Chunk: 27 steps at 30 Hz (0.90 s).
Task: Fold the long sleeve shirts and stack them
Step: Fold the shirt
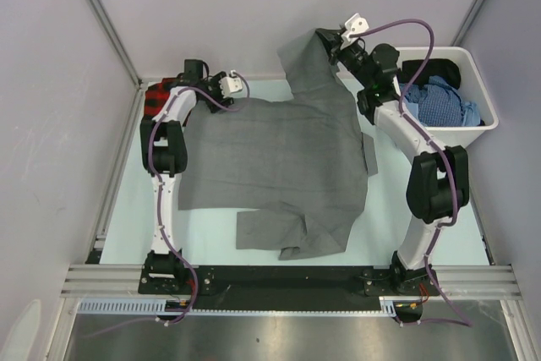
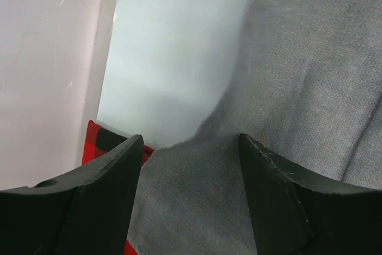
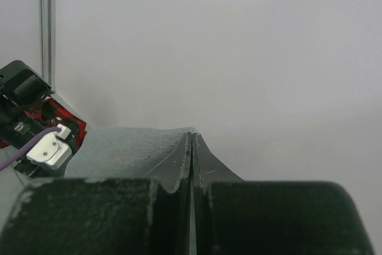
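Observation:
The grey long sleeve shirt (image 1: 279,158) lies spread across the table, its far right part lifted up toward the back wall. My right gripper (image 1: 328,40) is shut on that raised edge; in the right wrist view the grey cloth (image 3: 131,141) drapes off the closed right gripper (image 3: 192,141). My left gripper (image 1: 218,90) stands open over the shirt's far left corner, and the grey cloth (image 2: 298,76) lies between and below the spread jaws of the left gripper (image 2: 191,147). The red-and-black plaid shirt (image 1: 155,97) sits bunched at the back left, partly under the grey corner (image 2: 95,141).
A white bin (image 1: 478,90) holding blue cloth (image 1: 444,103) and a dark item stands at the back right. Pale walls close in the back and both sides. Bare light tabletop (image 2: 173,46) shows beyond the grey shirt's corner.

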Tool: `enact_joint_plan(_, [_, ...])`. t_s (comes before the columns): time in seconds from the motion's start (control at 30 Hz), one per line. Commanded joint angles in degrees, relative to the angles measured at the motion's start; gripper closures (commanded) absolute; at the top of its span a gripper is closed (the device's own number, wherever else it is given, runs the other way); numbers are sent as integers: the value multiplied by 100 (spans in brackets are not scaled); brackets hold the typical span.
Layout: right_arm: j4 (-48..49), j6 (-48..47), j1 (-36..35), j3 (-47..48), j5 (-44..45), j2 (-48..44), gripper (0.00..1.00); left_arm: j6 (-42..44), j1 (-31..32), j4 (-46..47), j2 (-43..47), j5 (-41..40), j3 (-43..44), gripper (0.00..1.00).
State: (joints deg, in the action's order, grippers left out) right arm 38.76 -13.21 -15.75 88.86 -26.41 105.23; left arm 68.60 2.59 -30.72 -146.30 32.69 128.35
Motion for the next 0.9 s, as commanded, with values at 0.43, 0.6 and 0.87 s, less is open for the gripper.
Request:
enact_joint_plan(0.43, [-158,-85,-16,-264,136,-881,100,620,22,-417,1068,-87,-600,79])
enact_joint_plan(0.6, [-308,-313,63,-510,251,-1004,100,541,31,-417,1586,-113,-1093,93])
enact_joint_plan(0.87, [-808,-401,248,-835,295,-1435,100,339,119,-813,2332,-429,-1865,100])
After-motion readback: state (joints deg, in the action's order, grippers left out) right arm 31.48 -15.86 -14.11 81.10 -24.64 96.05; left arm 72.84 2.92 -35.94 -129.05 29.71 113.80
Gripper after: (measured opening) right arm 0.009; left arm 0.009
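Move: The grey shirt's far left corner is right at the left fingertips, about 2 cm back, 1 cm to the left and some 2 cm below; the folded plaid shirt lies about 8 cm to the left and 2 cm farther out, also some 2 cm lower. The right hand already holds the shirt's other far corner high up: from it the flat part's middle lies roughly 38 cm below, 11 cm back and 12 cm left, the left corner 8 cm ahead and 30 cm left. Sink the left gripper a last 1.5 cm onto the grey shirt's far left corner while easing back, shut the fingers to pinch the cloth, then lift about 7 cm and keep drawing back towards the base. Keep the right gripper shut on its raised corner; let it rise and ease back a couple of centimetres, then dip and drift about 3 cm right, away from the left corner. ##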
